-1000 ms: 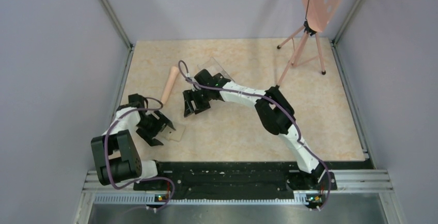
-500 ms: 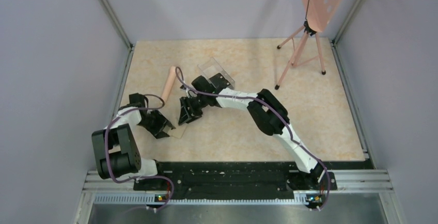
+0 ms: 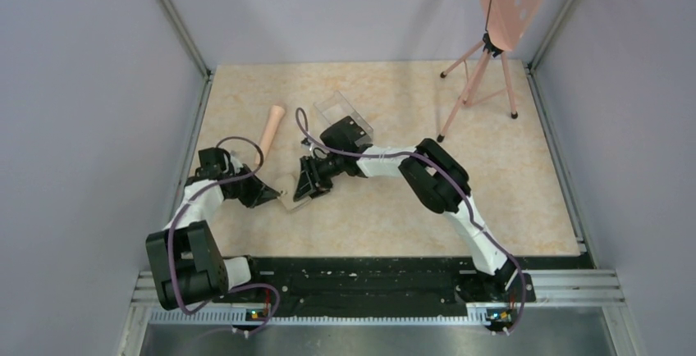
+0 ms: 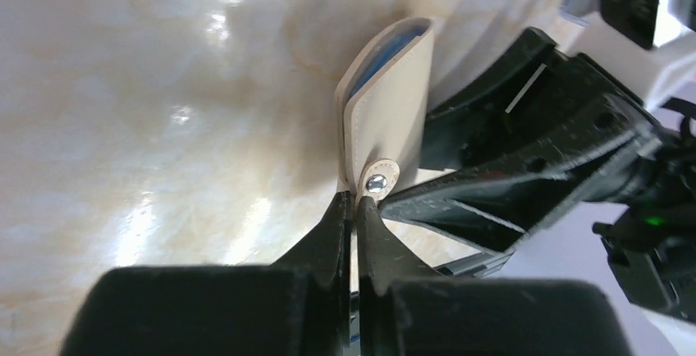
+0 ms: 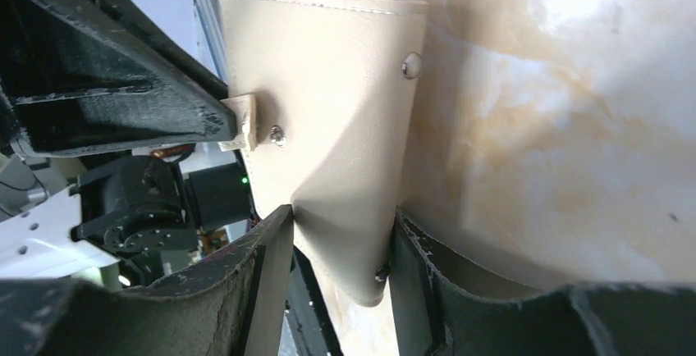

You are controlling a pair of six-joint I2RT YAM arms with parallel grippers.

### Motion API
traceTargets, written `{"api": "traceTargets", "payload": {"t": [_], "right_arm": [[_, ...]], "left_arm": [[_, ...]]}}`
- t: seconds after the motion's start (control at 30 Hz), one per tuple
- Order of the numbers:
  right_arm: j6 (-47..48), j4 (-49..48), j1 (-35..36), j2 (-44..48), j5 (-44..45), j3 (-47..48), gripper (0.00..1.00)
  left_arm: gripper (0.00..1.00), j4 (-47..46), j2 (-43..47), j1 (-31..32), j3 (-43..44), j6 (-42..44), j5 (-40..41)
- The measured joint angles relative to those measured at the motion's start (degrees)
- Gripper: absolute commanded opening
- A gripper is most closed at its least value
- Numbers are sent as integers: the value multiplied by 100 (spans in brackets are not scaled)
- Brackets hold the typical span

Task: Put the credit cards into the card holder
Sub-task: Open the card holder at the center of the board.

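Observation:
The tan card holder stands partly folded between my two grippers, left of the table's middle. In the left wrist view the card holder is on edge and its blue lining shows at the top. My left gripper is shut on the small snap tab at the holder's edge. In the right wrist view the card holder hangs between the fingers. My right gripper presses its lower corner from both sides. From above, the left gripper and right gripper face each other. The credit cards are out of view.
A clear plastic box sits just behind the right arm's wrist. A pale wooden stick lies behind the left gripper. A pink tripod stand occupies the far right. The left wall rail runs close to the left arm.
My left gripper closed from wide open onto the holder's tab. My right gripper moved toward the table's front to the holder and narrowed onto it. The holder rose from flat to on edge.

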State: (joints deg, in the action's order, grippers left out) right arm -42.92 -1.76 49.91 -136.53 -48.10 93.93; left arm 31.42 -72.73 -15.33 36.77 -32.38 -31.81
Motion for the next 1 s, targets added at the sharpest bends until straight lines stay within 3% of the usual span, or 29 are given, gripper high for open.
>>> {"api": "traceTargets", "payload": {"t": [0.17,0.23,0.33,0.4,0.47,0.73,1.0], "right_arm": [[-236,-199,-79,234,72,-315,14],[-282,-212,-105,350,101,-356,0],[-350,-173,-186,614,164,-413,0],[-387,-177,-260,863,256,-505,0],[-389,-160,-337,1163,372,-577,0],[-48,461,-673,2166,850,-472,0],[407,1425,-660,2350,1318,-396,0]], "left_arm": [[0,-208,339,0,-81,120,-391],[13,-238,481,-13,-81,186,-483],[45,-275,634,-31,-37,304,-542],[58,-243,686,-26,87,389,-645],[64,-146,708,-17,286,437,-737],[70,-9,691,131,1106,527,-894],[70,-275,393,1088,1593,234,-885]]}}
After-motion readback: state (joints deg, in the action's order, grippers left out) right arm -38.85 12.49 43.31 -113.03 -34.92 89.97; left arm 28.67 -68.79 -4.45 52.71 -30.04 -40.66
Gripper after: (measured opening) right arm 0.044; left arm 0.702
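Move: The left fingertips, shut on the card holder's strap end, have the holder's middle about 4 cm to their right, 2 cm ahead and 1 cm below. The right fingers straddle its near corner, with its middle about 3 cm to their left, 1 cm ahead and level. From the right hand the clear box stands some 18 cm ahead, 9 cm to the right and 2 cm lower; from the left hand the peach roll lies about 14 cm ahead, 2 cm to the left and 3 cm lower. The right hand closes its half-open fingers on the card holder's near corner and carries it up some 15 cm, with a smaller shift forward and to the right and a clockwise turn of about 15 degrees, then eases down a little. The left hand, at first still pinching the strap end, rises too, lets go after its first 3 cm or so and spreads its fingers, then keeps going up about 12 cm in all and forward, tipping its fingertips up some 25 degrees and swinging right at the end to stay by the strap side. ##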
